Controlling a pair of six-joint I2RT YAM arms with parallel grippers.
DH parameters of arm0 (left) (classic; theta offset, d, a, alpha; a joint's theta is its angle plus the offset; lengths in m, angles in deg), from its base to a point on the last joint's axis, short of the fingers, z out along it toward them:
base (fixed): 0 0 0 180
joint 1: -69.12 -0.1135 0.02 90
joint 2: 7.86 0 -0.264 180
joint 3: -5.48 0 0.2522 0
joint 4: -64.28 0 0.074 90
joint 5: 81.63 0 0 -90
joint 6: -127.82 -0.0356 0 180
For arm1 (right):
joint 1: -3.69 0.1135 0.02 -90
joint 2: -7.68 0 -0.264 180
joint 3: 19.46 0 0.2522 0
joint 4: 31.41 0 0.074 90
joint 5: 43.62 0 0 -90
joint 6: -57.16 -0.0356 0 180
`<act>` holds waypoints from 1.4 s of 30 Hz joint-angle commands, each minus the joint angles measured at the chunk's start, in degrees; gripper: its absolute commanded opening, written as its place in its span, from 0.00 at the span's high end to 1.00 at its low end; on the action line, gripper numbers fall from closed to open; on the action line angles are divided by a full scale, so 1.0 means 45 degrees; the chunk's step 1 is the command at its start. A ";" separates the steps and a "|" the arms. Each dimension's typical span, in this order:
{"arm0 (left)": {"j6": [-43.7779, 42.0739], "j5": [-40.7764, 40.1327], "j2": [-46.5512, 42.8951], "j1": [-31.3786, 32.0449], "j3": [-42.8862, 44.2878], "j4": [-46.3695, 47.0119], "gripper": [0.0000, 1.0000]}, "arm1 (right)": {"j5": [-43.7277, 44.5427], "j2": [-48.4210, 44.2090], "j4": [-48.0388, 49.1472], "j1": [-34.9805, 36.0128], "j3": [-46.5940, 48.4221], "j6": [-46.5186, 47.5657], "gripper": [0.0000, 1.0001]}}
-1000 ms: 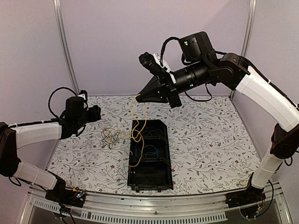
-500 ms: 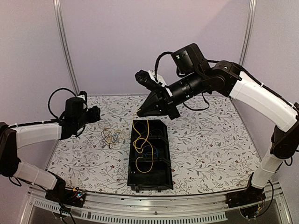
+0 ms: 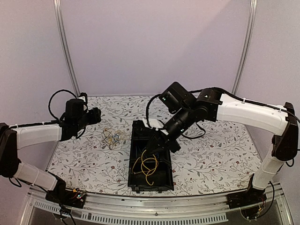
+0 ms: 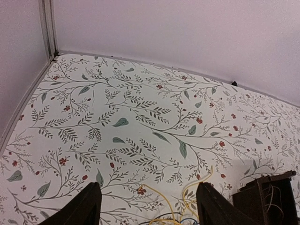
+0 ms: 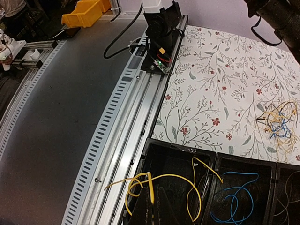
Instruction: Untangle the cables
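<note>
My right gripper (image 3: 150, 151) reaches down above the black tray (image 3: 151, 186) and is shut on a yellow cable (image 3: 149, 166), which loops in the near compartment. In the right wrist view the closed fingertips (image 5: 154, 206) pinch this yellow cable (image 5: 180, 176), one end hanging over the tray rim (image 5: 180, 149). A blue cable (image 5: 234, 199) lies in the middle compartment. A tangle of yellow, blue and dark cables (image 3: 111, 138) lies on the table left of the tray; it also shows in the right wrist view (image 5: 279, 124). My left gripper (image 3: 96, 115) is open and empty above it, yellow strands (image 4: 176, 206) between its fingers (image 4: 86, 206).
The table has a floral cloth (image 3: 211, 150). An aluminium rail (image 3: 154, 206) runs along the near edge, with the left arm's base (image 5: 159, 33) on it. A grey floor and a yellow bin (image 5: 86, 14) lie beyond. The tray corner (image 4: 267, 197) shows at the left wrist view's lower right.
My right gripper came down from high above the tray's far end towards the near compartment, carrying the yellow cable, which now loops inside. The left arm has not moved.
</note>
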 commanded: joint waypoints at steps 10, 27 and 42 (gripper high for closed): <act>0.0160 0.0377 -0.0076 -0.0170 -0.0298 0.0181 0.28 | 0.2263 0.2540 0.2560 -0.0076 -0.1444 -0.1196 1.00; 0.0164 0.0729 0.0027 -0.0162 -0.0337 0.0281 0.28 | 0.4379 0.3395 0.2574 0.0491 -0.1983 -0.0877 0.79; 0.0235 0.0878 0.0081 -0.0165 -0.0351 0.0327 0.28 | 0.6539 0.2220 0.1402 0.0500 -0.0552 0.1738 0.67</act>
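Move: Straight below the right hand, some 21 cm down and at most a centimetre back, is the near compartment of the black tray, where the held yellow cable is going. The middle compartment, with the blue cable, lies about 12 cm ahead and equally far down; the cable tangle is roughly 26 cm ahead and 22 cm left, 24 cm below. From the idle left hand the near compartment lies about 29 cm back, 28 cm right and 12 cm lower. Lowering the yellow cable into the tray's near compartment, the right hand sinks about 18 cm and eases some 4 cm forward to the divider, its fingers tipping some 20 degrees steeper. There they open to about a third and let go of the cable; the hand then lifts roughly 7 cm, edging forward, fingers still parted. ##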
